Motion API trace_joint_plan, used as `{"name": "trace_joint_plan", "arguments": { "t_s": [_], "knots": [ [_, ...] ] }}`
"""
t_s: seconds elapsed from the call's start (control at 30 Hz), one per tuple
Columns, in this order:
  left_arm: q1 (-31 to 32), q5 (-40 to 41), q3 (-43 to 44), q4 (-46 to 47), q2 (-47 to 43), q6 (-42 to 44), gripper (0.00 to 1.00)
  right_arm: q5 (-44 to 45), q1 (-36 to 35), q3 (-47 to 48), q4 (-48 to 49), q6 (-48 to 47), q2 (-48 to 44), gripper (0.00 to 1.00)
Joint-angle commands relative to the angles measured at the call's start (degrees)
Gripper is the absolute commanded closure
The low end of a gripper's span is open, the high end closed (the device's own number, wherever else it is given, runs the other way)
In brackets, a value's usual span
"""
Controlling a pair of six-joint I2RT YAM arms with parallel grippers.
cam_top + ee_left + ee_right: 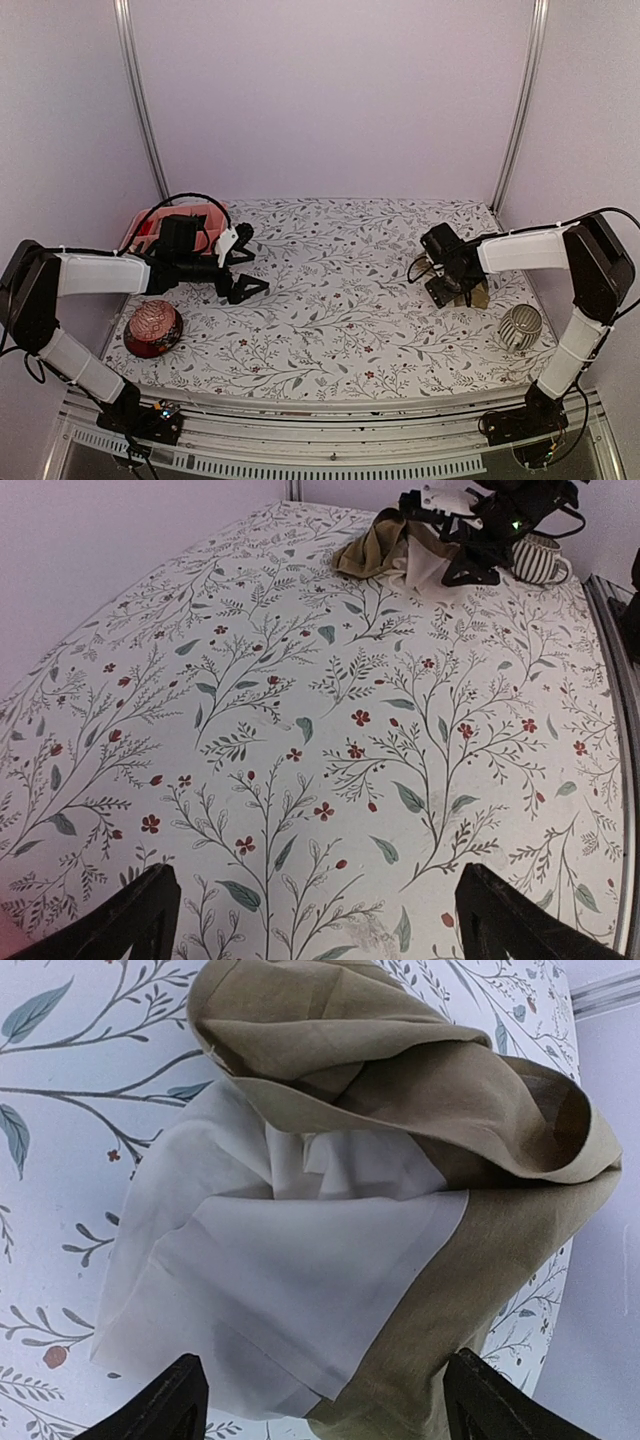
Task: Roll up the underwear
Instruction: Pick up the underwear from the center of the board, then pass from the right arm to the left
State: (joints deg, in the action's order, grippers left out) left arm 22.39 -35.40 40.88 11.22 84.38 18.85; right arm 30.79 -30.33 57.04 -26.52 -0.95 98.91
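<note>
The tan-beige underwear (400, 1110) lies crumpled on the flowered tablecloth, its pale white inner panel (290, 1250) turned up. In the top view the underwear (478, 295) sits at the right side of the table, mostly hidden under my right gripper (455, 290). The right gripper (320, 1400) is open, its fingers spread wide on either side of the cloth's near edge. Across the table, the left wrist view shows the same cloth (385, 552) beneath the right arm. My left gripper (320, 920) is open over bare tablecloth, and in the top view this gripper (245, 262) hangs at the left.
A pink basket (150, 222) stands at the back left behind the left arm. A red patterned bowl (152, 328) sits at the front left. A striped mug (520, 327) stands at the front right, close to the underwear. Walls and metal posts enclose the table.
</note>
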Motion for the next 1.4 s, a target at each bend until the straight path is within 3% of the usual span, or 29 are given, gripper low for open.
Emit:
{"name": "trace_joint_plan", "arguments": {
  "t_s": [0.0, 0.03, 0.27, 0.33, 0.73, 1.0, 1.37],
  "knots": [
    [0.46, -0.9, 1.39, -0.51, 0.52, 0.35, 0.02, -2.2, 0.27, 1.44, -0.7, 0.45, 3.16, 0.22],
    [0.54, -0.9, 1.39, -0.55, 0.58, 0.31, 0.02, -2.36, 0.31, 1.67, -1.23, 0.43, 3.69, 0.26],
    [0.46, -1.05, 1.82, -1.06, 0.95, 0.31, 0.02, -2.76, -0.02, 3.1, -2.17, 0.13, 3.57, 0.84],
    [0.46, -1.0, 1.98, -1.12, 1.11, 0.22, 0.01, -2.31, -1.16, 3.37, -1.68, -0.35, 2.51, 0.95],
    [0.51, -3.31, -0.58, 1.13, -2.18, 1.05, 0.02, 3.83, -21.48, 11.69, 2.96, -3.84, -5.11, 0.98],
    [1.12, -11.62, -6.14, 2.39, -10.5, 5.57, 0.01, -15.82, -24.36, 14.29, 7.24, -4.73, -10.63, 0.98],
    [8.19, -4.96, -7.02, 2.16, -11.62, 6.46, 0.02, -31.43, -27.26, 10.47, 17.74, -6.82, -10.14, 0.98]
  ]
}}
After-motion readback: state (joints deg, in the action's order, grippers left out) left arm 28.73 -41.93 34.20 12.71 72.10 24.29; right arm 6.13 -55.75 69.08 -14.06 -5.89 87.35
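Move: The underwear, tan with a white panel, lies spread below the open right gripper, its near white edge almost under the fingers and its middle some 7 cm ahead, 4 cm to the right and 3 cm down. The striped mug stands about 21 cm to the right of the right hand and 8 cm back, roughly at hand height. From the left hand, the underwear lies roughly 58 cm to the right, 9 cm ahead and 12 cm down. The underwear's near white edge is pinched as the right gripper sinks about 2.5 cm and shuts. The right hand then sweeps it some 27 cm left over the board's middle, rising well and drawing back a little, the fingers swinging counter-clockwise to point forward-left and less steeply down. Late on, the left hand, still wide open, backs off about 7 cm and rises a little. ##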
